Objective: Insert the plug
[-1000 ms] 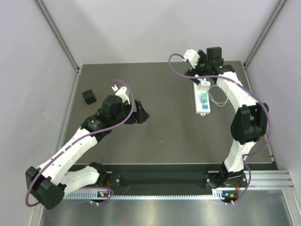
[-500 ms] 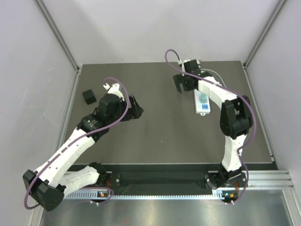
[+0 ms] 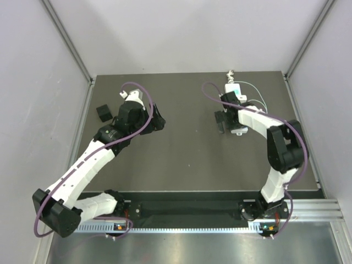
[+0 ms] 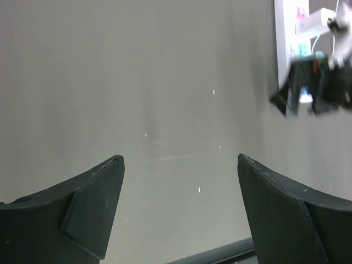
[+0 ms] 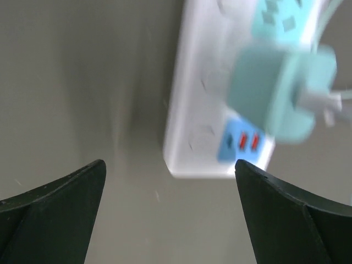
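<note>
A white power strip (image 5: pixel 201 104) lies on the dark table, with a blurred teal plug (image 5: pixel 280 91) standing on its top face and a white cable (image 5: pixel 330 102) leading off it. I cannot tell how deep the plug sits. My right gripper (image 5: pixel 169 163) is open and empty, hovering just off the strip's end with the blue switch panel (image 5: pixel 242 143). In the top view the right gripper (image 3: pixel 221 122) is left of the strip's near end (image 3: pixel 240 131), and the arm hides the plug. My left gripper (image 3: pixel 159 120) is open and empty over bare table (image 4: pixel 180 159).
A small black block (image 3: pixel 103 112) sits at the table's left side. The left wrist view shows the strip (image 4: pixel 286 33) and the right gripper (image 4: pixel 313 93) at far right. The plug's white cable (image 3: pixel 257 102) loops behind the right arm. Grey walls enclose the table.
My right gripper has swung from the strip's far end toward me, beside the strip's near end. My left gripper has drawn back a little toward the far left.
</note>
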Tool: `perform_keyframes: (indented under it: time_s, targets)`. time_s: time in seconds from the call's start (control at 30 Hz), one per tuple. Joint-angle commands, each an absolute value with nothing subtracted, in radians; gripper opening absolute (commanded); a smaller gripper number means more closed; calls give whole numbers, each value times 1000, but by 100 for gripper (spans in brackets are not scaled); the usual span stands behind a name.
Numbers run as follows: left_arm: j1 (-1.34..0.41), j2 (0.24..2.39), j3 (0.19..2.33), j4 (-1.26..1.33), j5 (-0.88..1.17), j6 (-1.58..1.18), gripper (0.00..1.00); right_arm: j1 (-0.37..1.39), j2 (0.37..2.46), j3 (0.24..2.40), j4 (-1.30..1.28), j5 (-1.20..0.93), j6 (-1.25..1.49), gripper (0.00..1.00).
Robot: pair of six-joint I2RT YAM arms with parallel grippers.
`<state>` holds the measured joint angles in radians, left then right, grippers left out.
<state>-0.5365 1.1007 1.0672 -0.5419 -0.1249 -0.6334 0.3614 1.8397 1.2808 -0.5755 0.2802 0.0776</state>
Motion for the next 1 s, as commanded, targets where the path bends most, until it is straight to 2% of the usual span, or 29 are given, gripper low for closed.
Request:
perform_keyframes:
  time_s: [0.0, 0.17, 0.33, 0.53, 0.67, 0.97]
  targets:
    - [-520, 1129, 1140, -541, -160, -630, 88, 322, 1692, 1191, -591, 331, 130, 100]
    - [-448, 1186, 1205, -538, -153, -626, 87, 285, 1577, 1071, -583, 299, 166, 100]
    - [-365, 1252, 1290, -531, -66, -638, 85, 284, 1519, 1046, -486, 207, 172, 100]
    - [-353, 1266, 1279, -508, -22, -646, 85, 261, 1672, 1110, -417, 147, 160, 100]
    - [-350, 1261, 1255, -506, 30, -644, 84, 255, 1762, 1184, -442, 262, 175, 100]
    - [-348, 1249, 1190, -466, 77, -638, 84, 232, 1832, 1242, -474, 301, 146, 100]
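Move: The mint plug, sitting in the power strip, lies about 4 cm ahead of the right hand and 6 cm to its right, nearly level with the fingertips. The strip's middle is some 8 cm ahead, 5 cm to the right and 3 cm below; the white plug is roughly 10 cm ahead and 8 cm right. From the high left hand, the mint plug lies about 13 cm ahead, 37 cm right and 21 cm down. Back about 5 cm and rightward, rising slightly, the right hand draws off, then swings forward again and sinks some 4 cm to the strip's near end, just short of the mint plug. It finishes about 4 cm right of its start, turned roughly 10 degrees clockwise, fingers still wide open. The empty left hand drifts forward over bare table, about 5 cm in all, rising then sinking. ##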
